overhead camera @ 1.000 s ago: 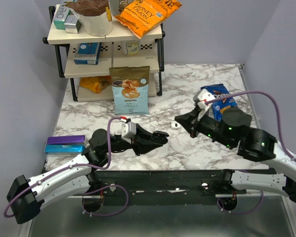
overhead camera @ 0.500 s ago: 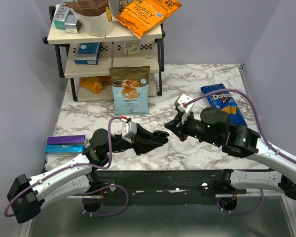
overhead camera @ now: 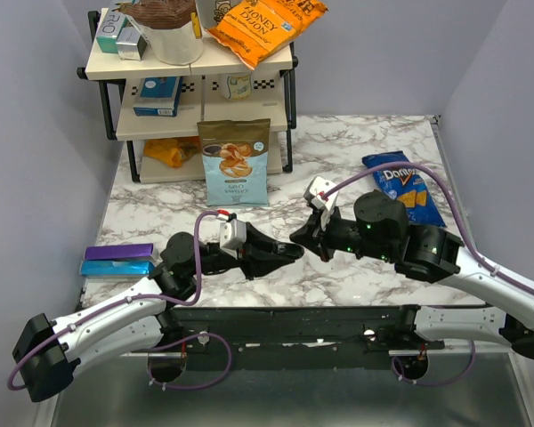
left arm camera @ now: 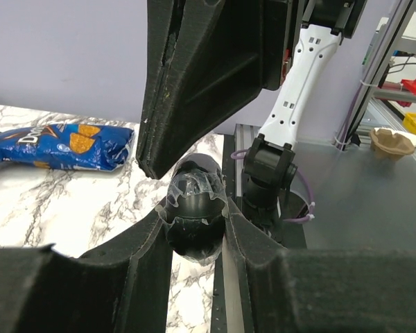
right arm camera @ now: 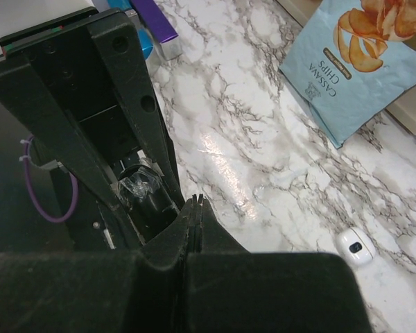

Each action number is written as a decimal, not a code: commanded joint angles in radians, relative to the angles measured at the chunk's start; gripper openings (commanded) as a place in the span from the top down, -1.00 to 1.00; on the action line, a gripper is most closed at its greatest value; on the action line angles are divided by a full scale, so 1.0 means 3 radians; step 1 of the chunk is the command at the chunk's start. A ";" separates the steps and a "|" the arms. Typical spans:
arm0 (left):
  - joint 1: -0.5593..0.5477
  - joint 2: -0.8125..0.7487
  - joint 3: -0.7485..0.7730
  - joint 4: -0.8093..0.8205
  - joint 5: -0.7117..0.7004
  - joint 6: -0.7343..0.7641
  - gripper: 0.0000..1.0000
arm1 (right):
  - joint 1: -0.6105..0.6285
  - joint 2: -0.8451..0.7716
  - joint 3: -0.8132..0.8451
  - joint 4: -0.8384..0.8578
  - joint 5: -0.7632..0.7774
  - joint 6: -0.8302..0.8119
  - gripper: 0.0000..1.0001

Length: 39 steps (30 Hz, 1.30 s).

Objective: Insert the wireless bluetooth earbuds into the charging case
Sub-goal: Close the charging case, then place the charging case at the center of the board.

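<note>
The charging case (left arm camera: 194, 222) is a black oval shell with crinkled clear film on top, pinched between my left gripper's fingers (left arm camera: 239, 239). My left gripper (overhead camera: 292, 252) is shut on it high over the table's front middle. In the right wrist view the case (right arm camera: 142, 194) shows just left of my right gripper (right arm camera: 196, 202), whose jaws are pressed together with nothing between them. Seen from above, my right gripper (overhead camera: 296, 238) points left, its tips right next to the case. I cannot make out the earbuds in any view.
A small white rounded object (right arm camera: 353, 246) lies on the marble behind the right gripper. A blue Doritos bag (overhead camera: 405, 185) lies at the right. A Cassava chips bag (overhead camera: 236, 160) leans on the shelf rack (overhead camera: 196, 67). Purple and blue boxes (overhead camera: 117, 260) sit at the left edge.
My right arm has swung left from beside the Doritos bag to the left gripper, staying shut. The left gripper holds the case in the same place.
</note>
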 commanded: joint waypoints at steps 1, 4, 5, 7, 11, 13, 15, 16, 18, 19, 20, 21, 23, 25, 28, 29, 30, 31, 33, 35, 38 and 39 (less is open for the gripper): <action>-0.0015 -0.0026 0.0057 0.0086 -0.0089 0.0047 1.00 | 0.0005 -0.0090 -0.0053 -0.0079 0.0055 0.0037 0.99; -0.0015 -0.0006 0.0052 -0.0011 -0.0302 -0.0030 1.00 | 0.0005 -0.0243 -0.0175 -0.0013 0.0790 0.0246 0.85; -0.0015 0.0010 0.0042 -0.0042 -0.0400 -0.0066 1.00 | 0.0000 -0.0294 -0.0227 0.0053 0.0989 0.0308 0.73; -0.0015 0.0111 -0.0049 -0.0022 -0.0680 -0.0315 1.00 | -0.0020 -0.0472 -0.0456 0.0155 0.1450 0.0487 0.66; -0.0015 0.0520 -0.0249 0.0305 -0.1119 -0.1020 1.00 | -0.0046 -0.0759 -0.0875 0.0442 0.1743 0.0727 0.57; -0.0015 0.0801 -0.0306 0.0341 -0.1356 -0.1388 1.00 | -0.0046 -0.0836 -0.1014 0.0463 0.1814 0.0855 0.56; -0.0015 0.1107 -0.0301 0.0286 -0.1561 -0.1717 1.00 | -0.0046 -0.0928 -0.1178 0.0473 0.1825 0.0926 0.52; -0.0015 0.1210 -0.0275 0.0275 -0.1587 -0.1763 1.00 | -0.0046 -0.0959 -0.1229 0.0468 0.1825 0.0942 0.52; -0.0015 0.1506 -0.0234 0.0290 -0.1608 -0.1794 1.00 | -0.0046 -0.1025 -0.1362 0.0468 0.1825 0.0993 0.50; -0.0015 0.1594 -0.0224 0.0311 -0.1603 -0.1799 1.00 | -0.0046 -0.1051 -0.1408 0.0463 0.1835 0.1008 0.50; -0.0015 0.1681 -0.0194 0.0336 -0.1608 -0.1804 1.00 | -0.0051 -0.1077 -0.1449 0.0463 0.1835 0.1024 0.49; -0.0015 0.1829 -0.0188 0.0427 -0.1603 -0.1794 1.00 | -0.0046 -0.1128 -0.1515 0.0463 0.1830 0.1049 0.49; -0.0015 0.1957 -0.0153 0.0484 -0.1643 -0.1799 1.00 | -0.0046 -0.1179 -0.1572 0.0463 0.1820 0.1075 0.49; -0.0010 0.2126 -0.0112 0.0490 -0.1699 -0.1815 1.00 | -0.0046 -0.1240 -0.1633 0.0463 0.1789 0.1090 0.49; 0.0015 0.2346 -0.0045 0.0490 -0.1746 -0.1861 1.00 | -0.0046 -0.1292 -0.1684 0.0453 0.1759 0.1111 0.48; 0.0025 0.2402 -0.0020 0.0490 -0.1741 -0.1881 1.00 | -0.0046 -0.1307 -0.1710 0.0442 0.1758 0.1116 0.48; 0.0041 0.2509 -0.0009 0.0495 -0.1736 -0.1896 1.00 | -0.0046 -0.1322 -0.1710 0.0437 0.1753 0.1121 0.48; 0.0071 0.2556 0.0001 0.0505 -0.1736 -0.1917 1.00 | -0.0046 -0.1338 -0.1730 0.0442 0.1738 0.1121 0.48; 0.0107 0.2693 0.0021 0.0515 -0.1731 -0.1978 1.00 | -0.0046 -0.1368 -0.1756 0.0437 0.1733 0.1121 0.48; 0.0153 0.2786 0.0057 0.0556 -0.1700 -0.2009 1.00 | -0.0046 -0.1368 -0.1766 0.0437 0.1738 0.1116 0.48; 0.0214 0.2955 0.0134 0.0541 -0.1654 -0.2024 1.00 | -0.0046 -0.1353 -0.1766 0.0437 0.1728 0.1101 0.48; 0.0225 0.3021 0.0154 0.0541 -0.1639 -0.2040 1.00 | -0.0051 -0.1348 -0.1766 0.0437 0.1733 0.1101 0.48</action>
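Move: The black charging case is already in the left fingers, its middle about 2 cm right of the hand point; the bare table spot it is taken to lies some 12 cm ahead, 3 cm right and 28 cm down. The white case lies about 20 cm ahead of the left hand, 11 cm right and 28 cm down. From the right hand's shut fingertips the charging case is about 3 cm back and 2 cm below, the white case roughly 17 cm ahead, 3 cm right and 30 cm down. The black charging case is carried down some 25 cm and 12 cm forward towards the bare table short of the white case, the left fingers keeping their hold while the wrist swings them from pointing right to right-forward and downward. The right hand backs away from the case to the right by about 10 cm, first also slightly forward, then sinking some 9 cm; it turns clockwise and its fingers part a little. ##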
